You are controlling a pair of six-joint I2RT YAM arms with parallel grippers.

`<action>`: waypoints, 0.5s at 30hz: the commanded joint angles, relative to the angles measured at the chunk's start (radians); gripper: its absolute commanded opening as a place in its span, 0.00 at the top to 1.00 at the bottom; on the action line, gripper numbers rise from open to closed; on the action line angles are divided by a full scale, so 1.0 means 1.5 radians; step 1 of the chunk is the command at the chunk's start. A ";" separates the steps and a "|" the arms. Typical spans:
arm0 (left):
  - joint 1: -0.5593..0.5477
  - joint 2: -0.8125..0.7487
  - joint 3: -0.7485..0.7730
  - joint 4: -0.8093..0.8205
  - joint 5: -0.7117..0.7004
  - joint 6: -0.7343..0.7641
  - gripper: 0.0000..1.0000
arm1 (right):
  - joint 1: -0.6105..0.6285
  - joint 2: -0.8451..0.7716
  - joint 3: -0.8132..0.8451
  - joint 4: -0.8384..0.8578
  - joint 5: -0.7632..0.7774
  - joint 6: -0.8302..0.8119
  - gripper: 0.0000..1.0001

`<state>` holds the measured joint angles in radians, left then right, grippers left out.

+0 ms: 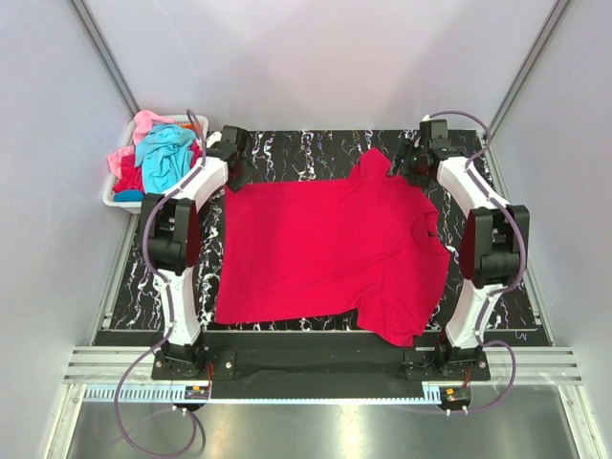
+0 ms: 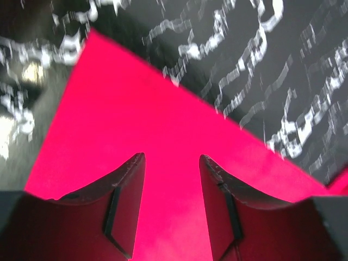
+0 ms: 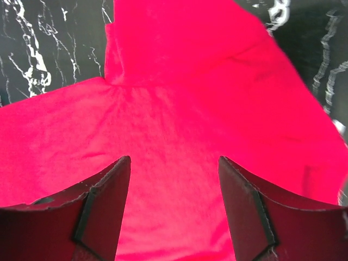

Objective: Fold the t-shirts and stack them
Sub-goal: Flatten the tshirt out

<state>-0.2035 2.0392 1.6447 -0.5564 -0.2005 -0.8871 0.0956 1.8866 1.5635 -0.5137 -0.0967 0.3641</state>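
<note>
A crimson-red t-shirt [image 1: 325,249] lies spread flat on the black marbled table [image 1: 306,153], its hem to the left and its sleeves at the far and near right. My left gripper [image 1: 232,151] hovers over the shirt's far left corner. In the left wrist view its jaws [image 2: 172,156] stand apart above the red cloth [image 2: 136,125] with nothing between them. My right gripper [image 1: 409,164] is over the far sleeve. In the right wrist view it [image 3: 174,159] is open wide above the shirt [image 3: 179,109], near where the sleeve joins the body.
A white basket [image 1: 113,199] stands on the table's far left corner, holding a turquoise t-shirt [image 1: 164,153], a pink one [image 1: 148,121] and more cloth. Grey walls close in on both sides. Both arm bases are bolted at the near edge.
</note>
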 commanded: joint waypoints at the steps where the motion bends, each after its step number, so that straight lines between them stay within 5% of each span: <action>1: 0.029 0.045 0.064 -0.034 -0.072 -0.002 0.51 | -0.002 0.033 0.052 0.045 -0.056 -0.010 0.28; 8: 0.047 0.076 0.102 -0.074 -0.156 -0.005 0.48 | -0.006 0.085 0.077 0.065 -0.111 -0.002 0.28; 15: 0.064 0.140 0.168 -0.078 -0.128 0.020 0.46 | -0.008 0.129 0.112 0.089 -0.133 -0.002 0.28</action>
<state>-0.1196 2.2021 1.8202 -0.6800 -0.3866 -0.8837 0.0902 2.0514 1.6554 -0.4309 -0.2550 0.3630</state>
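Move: The t-shirt's far left corner lies about 6 cm to the left of the left hand, 4 cm ahead and some 7 cm below. The laundry basket's middle is some 23 cm to this hand's left and 6 cm ahead, about 3 cm lower. From the right hand, the shirt's far sleeve lies about 7 cm ahead and 5 cm left, some 11 cm below, with the notch beside it 9 cm left and 6 cm ahead. Leftward by about 7 cm and some 3 cm down, the left hand swings over the t-shirt's far left corner region, turning roughly 15 degrees (left side lifting, counter-clockwise), and eases to a stop with fingers half open. The right hand creeps forward, down and left, roughly 3 cm each way, towards the far sleeve, rolling slightly with fingers wide; neither visibly touches cloth. ##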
